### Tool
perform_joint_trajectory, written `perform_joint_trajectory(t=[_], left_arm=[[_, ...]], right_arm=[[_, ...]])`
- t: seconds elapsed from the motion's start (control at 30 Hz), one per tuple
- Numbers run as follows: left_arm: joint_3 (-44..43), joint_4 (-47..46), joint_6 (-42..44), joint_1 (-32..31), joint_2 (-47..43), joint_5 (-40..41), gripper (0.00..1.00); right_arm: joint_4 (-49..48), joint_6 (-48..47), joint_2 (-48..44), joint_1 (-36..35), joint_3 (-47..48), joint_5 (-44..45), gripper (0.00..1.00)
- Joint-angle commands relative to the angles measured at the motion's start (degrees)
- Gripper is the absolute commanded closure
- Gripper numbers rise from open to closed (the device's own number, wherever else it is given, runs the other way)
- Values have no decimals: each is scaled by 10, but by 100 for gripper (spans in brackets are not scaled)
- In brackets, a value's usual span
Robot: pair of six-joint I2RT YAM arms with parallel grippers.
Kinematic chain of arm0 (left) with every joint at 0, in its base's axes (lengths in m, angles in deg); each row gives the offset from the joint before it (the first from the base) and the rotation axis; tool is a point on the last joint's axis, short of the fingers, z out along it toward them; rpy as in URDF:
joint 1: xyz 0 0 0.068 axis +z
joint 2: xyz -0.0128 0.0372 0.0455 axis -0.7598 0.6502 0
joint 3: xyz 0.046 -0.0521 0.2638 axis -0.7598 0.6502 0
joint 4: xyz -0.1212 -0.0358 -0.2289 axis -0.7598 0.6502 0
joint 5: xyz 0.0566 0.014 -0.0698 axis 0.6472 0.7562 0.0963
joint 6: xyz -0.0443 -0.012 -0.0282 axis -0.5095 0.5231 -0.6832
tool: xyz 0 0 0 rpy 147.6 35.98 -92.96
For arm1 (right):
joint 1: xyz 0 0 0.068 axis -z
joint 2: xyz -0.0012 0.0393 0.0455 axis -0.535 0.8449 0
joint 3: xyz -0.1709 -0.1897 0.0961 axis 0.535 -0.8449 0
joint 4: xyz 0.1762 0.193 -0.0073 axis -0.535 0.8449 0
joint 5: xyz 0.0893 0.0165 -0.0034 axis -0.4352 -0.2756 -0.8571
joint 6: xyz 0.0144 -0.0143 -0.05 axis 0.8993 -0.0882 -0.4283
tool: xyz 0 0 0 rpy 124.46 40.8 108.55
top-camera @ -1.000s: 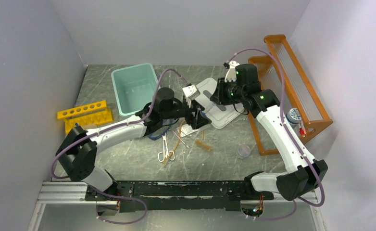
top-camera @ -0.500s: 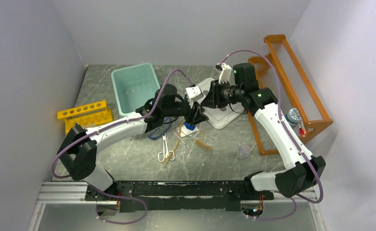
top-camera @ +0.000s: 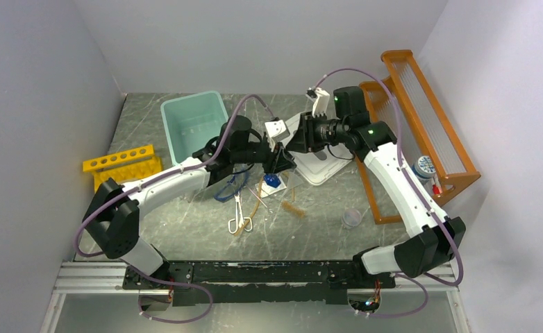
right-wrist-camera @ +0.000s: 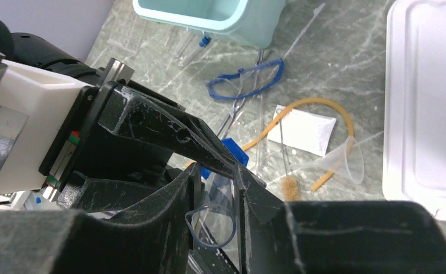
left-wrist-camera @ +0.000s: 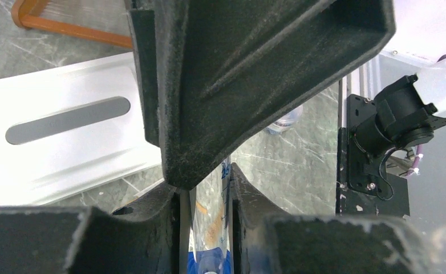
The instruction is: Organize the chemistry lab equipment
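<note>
A clear graduated cylinder (left-wrist-camera: 209, 228) with a blue base (top-camera: 273, 180) hangs over the middle of the table, held from both sides. My left gripper (left-wrist-camera: 206, 194) has its jaws pressed on the cylinder's wall just above the base. My right gripper (right-wrist-camera: 215, 188) is shut on the open upper rim (right-wrist-camera: 212, 220), facing the left one. On the table below lie silver forceps (top-camera: 239, 214), blue safety glasses (right-wrist-camera: 246, 83), tan tubing (right-wrist-camera: 300, 111), a small brush (right-wrist-camera: 290, 185) and a clear funnel (right-wrist-camera: 346, 162). The yellow tube rack (top-camera: 123, 165) stands far left.
A teal bin (top-camera: 196, 127) sits at the back left and a white lid (top-camera: 324, 170) behind the grippers. The large orange shelf (top-camera: 421, 125) lines the right side. A clear round cup (top-camera: 353, 217) lies at the front right, and a white packet (right-wrist-camera: 306, 128) lies by the tubing.
My right gripper has carried the cylinder left toward the left gripper. The left jaws, wide a second ago, have closed onto the cylinder.
</note>
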Motion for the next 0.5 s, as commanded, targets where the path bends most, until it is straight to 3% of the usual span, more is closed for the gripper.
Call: perform_joint_trajectory(t=[0.0,0.1,0.23,0.37,0.47], left_arm=[[-5,-56,-16,16,-8,-75,95],[6,-86,-43,33,-13,-94,95],[13,-113,-77,61,-18,-102,95],[16,-117,-124,103,-25,-73,95],[-1,-66,-154,147,-28,-9,95]], right_arm=[[-58,28,2,-3,17,-14,66],[-83,55,1,-1,18,6,51],[-147,117,-9,3,9,66,25],[-221,187,-16,12,14,138,19],[-259,217,-22,15,16,174,19]])
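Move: The left fingers, already shut on the blue-based cylinder, have the teal tub about 18 cm ahead, 27 cm to their left and 18 cm down. On the bench 22 cm below that hand, the blue goggles are level with it and some 16 cm left, the white lid 12 cm ahead and 8 cm right. From the right hand, still gripping the cylinder's top end, the cylinder's middle is roughly 2 cm back, 4 cm left and 6 cm down. Open the right gripper wide and let go of the cylinder's top end, then back that hand off forward and up, about 8 cm in all, turning it some 15 degrees clockwise. Keep the left fingers pinched on the cylinder; lift it a little first, then carry it forward and left towards the teal tub, quickening. ##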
